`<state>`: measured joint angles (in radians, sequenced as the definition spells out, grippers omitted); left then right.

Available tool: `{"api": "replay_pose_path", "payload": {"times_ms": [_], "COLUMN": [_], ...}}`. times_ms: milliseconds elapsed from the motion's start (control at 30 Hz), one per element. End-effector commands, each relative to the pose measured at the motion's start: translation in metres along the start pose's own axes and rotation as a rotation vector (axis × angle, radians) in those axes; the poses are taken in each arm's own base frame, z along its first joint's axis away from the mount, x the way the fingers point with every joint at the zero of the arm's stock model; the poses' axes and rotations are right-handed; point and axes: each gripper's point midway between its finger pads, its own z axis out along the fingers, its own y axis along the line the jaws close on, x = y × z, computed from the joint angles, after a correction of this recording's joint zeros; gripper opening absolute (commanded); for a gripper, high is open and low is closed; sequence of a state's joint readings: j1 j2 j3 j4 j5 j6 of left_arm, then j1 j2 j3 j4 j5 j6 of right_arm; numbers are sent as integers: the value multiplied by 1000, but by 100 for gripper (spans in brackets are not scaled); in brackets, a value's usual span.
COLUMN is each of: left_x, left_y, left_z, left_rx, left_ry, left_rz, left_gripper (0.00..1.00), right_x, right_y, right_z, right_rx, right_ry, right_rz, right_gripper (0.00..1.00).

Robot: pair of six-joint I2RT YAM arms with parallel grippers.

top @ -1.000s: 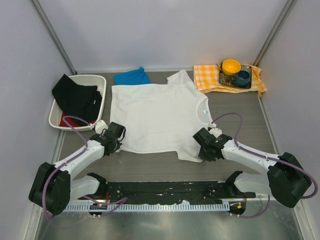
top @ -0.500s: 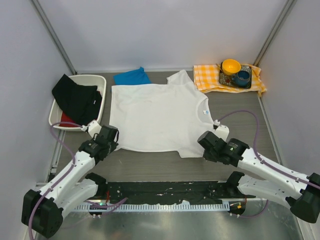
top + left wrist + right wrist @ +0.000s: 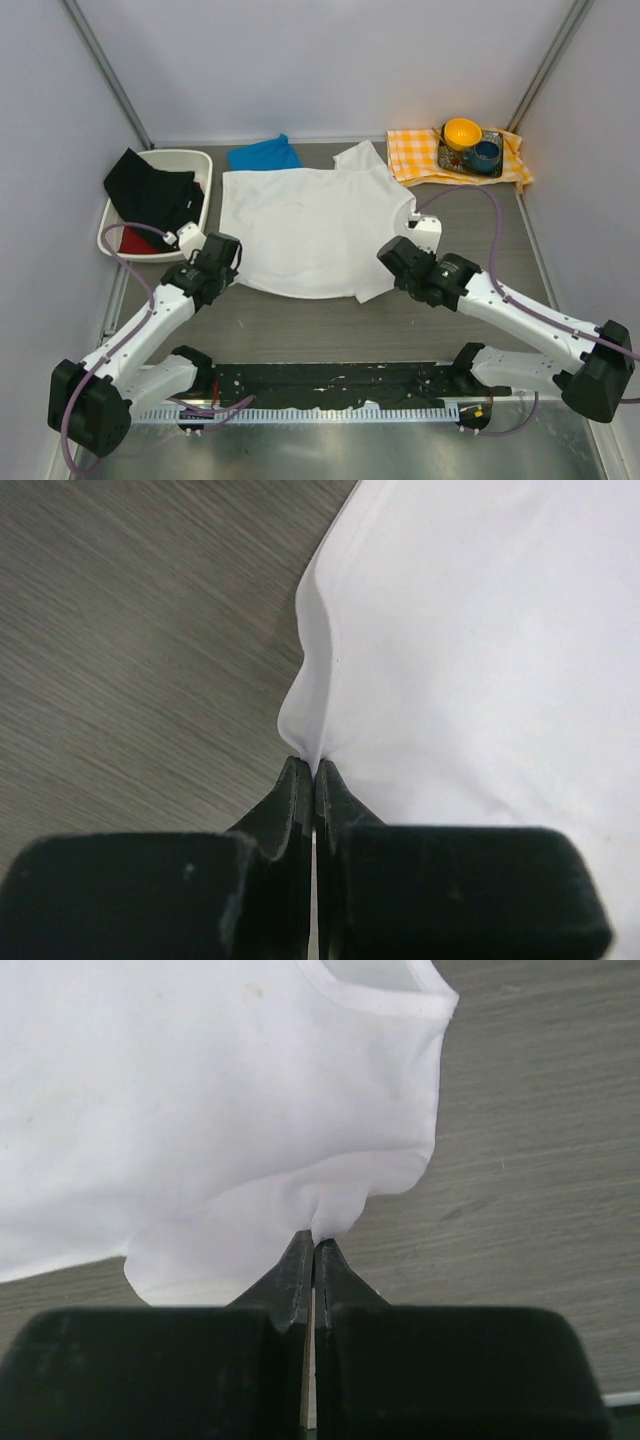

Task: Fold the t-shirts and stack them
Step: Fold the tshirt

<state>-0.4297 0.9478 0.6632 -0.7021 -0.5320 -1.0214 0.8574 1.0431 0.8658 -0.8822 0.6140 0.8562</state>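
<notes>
The white t-shirt (image 3: 310, 225) lies spread on the table, its near edge lifted. My left gripper (image 3: 226, 258) is shut on the shirt's near left edge; the left wrist view shows the jaws pinching a white fold (image 3: 318, 720). My right gripper (image 3: 392, 262) is shut on the near right corner by the sleeve; the right wrist view shows cloth (image 3: 330, 1200) pinched at the tips. The blue t-shirt (image 3: 264, 154), a small folded square, lies at the back, just beyond the white one.
A white bin (image 3: 197, 167) with black and red clothes stands at the left. An orange-and-white checked cloth (image 3: 415, 155) at the back right carries a tray with a yellow bowl (image 3: 462, 131) and a blue cup (image 3: 486, 155).
Both grippers have moved away from me, carrying the shirt's near edge up and towards the back. The visible white area has grown shorter front to back.
</notes>
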Motion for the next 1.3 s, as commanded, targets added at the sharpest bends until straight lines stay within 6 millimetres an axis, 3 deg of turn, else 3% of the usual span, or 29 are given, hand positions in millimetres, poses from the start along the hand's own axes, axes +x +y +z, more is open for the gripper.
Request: {"api": "replay_pose_path", "payload": {"times_ms": [0, 300, 567, 800, 1000, 1267], "left_x": [-32, -43, -44, -57, -66, -69], "left_y": [-24, -45, -48, -35, -41, -59], "left_z": [5, 37, 62, 80, 93, 111], "left_rx": [15, -59, -107, -162, -151, -151], "left_ry": [-101, -121, -112, -113, -96, -77], "left_rz": [-36, -21, -36, -72, -116, -93], "left_gripper": [0, 0, 0, 0, 0, 0], "right_x": [-54, -113, -121, -137, -153, -154], "right_y": [24, 41, 74, 95, 101, 97], "right_z": [11, 60, 108, 126, 135, 165], "right_rx": [-9, -18, -38, -44, -40, 8], "right_ry": [-144, -163, -103, -107, -123, -99], "right_rz": [-22, -9, -38, -33, -24, -27], "right_gripper": [1, 1, 1, 1, 1, 1]}}
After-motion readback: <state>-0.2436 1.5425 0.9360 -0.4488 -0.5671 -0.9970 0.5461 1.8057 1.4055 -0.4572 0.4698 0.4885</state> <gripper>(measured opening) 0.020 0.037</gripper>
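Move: The left gripper pinches the white t-shirt's near hem corner some 8 cm above the table. From it the shirt's far-left corner lies about 31 cm ahead and 3 to the left, the blue t-shirt 36 ahead and 7 right, the white basket 22 ahead and 20 left. The right gripper holds the near sleeve side some 12 cm up: the far sleeve is about 36 cm ahead and 10 left, the collar tag 20 ahead and 3 right. Bring both grippers forward together, fingers kept shut on the near edge, to carry it over the lying shirt towards its far side. Take the right one about 22 cm, nearly level and veering left past the collar; move the left one only about 12 cm, sinking a few centimetres and turning slightly counter-clockwise as it passes beside the basket. ##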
